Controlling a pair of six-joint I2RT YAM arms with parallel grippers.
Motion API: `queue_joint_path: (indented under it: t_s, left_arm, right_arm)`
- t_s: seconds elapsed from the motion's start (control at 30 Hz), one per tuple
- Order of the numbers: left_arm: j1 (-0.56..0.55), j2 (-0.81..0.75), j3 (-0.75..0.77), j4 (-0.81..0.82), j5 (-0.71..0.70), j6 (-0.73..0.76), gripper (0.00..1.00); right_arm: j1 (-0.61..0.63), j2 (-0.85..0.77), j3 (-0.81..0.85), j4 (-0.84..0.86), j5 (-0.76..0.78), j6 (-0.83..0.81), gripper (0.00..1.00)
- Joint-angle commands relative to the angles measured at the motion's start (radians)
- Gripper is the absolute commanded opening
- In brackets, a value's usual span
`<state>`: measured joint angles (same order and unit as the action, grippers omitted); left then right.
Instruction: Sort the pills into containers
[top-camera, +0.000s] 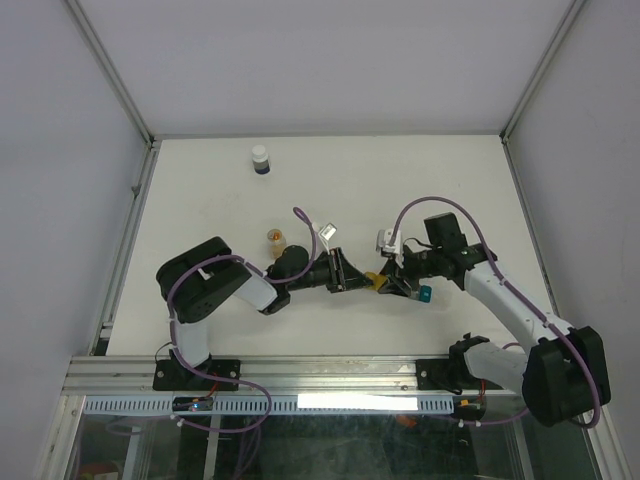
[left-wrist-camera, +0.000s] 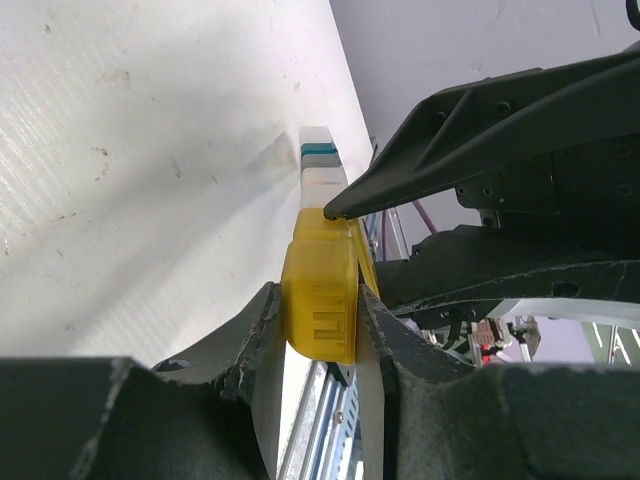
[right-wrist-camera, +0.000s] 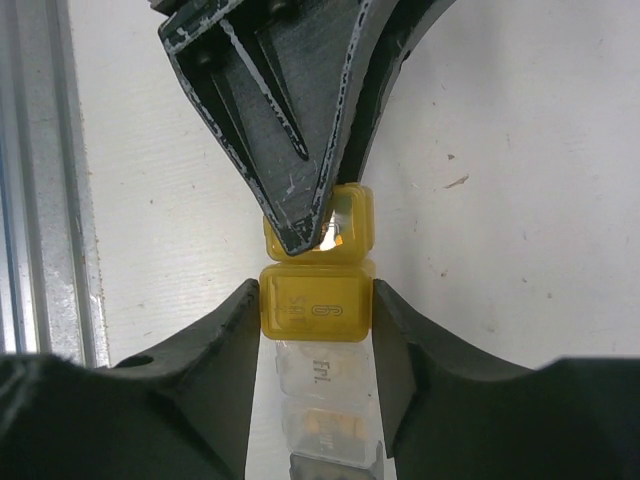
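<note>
The containers form a short row: a yellow one at the left end, clear ones after it and a teal one at the right end. My left gripper is shut on the yellow container from the left. My right gripper is closed on the same yellow container from the right, its pads touching both sides. The two grippers meet tip to tip. Small orange pills show inside one clear box. The teal box lies beyond the clear ones.
A small amber vial stands just behind my left arm. At the back left of the table is a white bottle with a dark blue band. The metal rail runs along the near edge.
</note>
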<state>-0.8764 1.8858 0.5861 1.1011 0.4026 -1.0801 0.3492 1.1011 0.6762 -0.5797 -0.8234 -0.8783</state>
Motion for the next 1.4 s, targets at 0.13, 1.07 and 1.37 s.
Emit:
queue_joint_path:
  t_s: [0.13, 1.07, 1.37]
  left_arm:
    - [-0.014, -0.074, -0.041, -0.07, -0.016, 0.05, 0.0]
    - [-0.047, -0.158, -0.043, -0.124, -0.065, 0.029, 0.0]
    - [-0.05, -0.172, -0.048, -0.121, -0.061, 0.029, 0.0]
  right_arm:
    - [-0.048, -0.055, 0.064, 0.112, 0.056, 0.127, 0.54]
    - [0.138, -0.128, -0.062, 0.113, 0.141, -0.067, 0.87]
    - [0.19, -0.098, -0.07, 0.17, 0.245, -0.036, 0.87]
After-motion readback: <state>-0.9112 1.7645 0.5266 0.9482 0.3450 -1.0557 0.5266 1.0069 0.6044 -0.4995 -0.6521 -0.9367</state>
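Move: The right hand has the second yellow pillbox compartment right between its fingertips. The end yellow compartment, held by the left hand, is about 3 cm to its left. The clear pair lies some 5 cm right and 1 cm back, a little lower; the teal pair about 11 cm right, 3 cm back and 3 cm lower. From the left hand, the second yellow compartment is roughly 3 cm to its right. Up and forward by about 4 cm each, the right hand opens and comes off the second yellow compartment, then swings back, sinks and drifts left to straddle that compartment again, fingers now nearly wide open. The left hand keeps its pinch on the yellow end, easing about 2 cm back and a little left, dipping and then coming most of the way up again. ##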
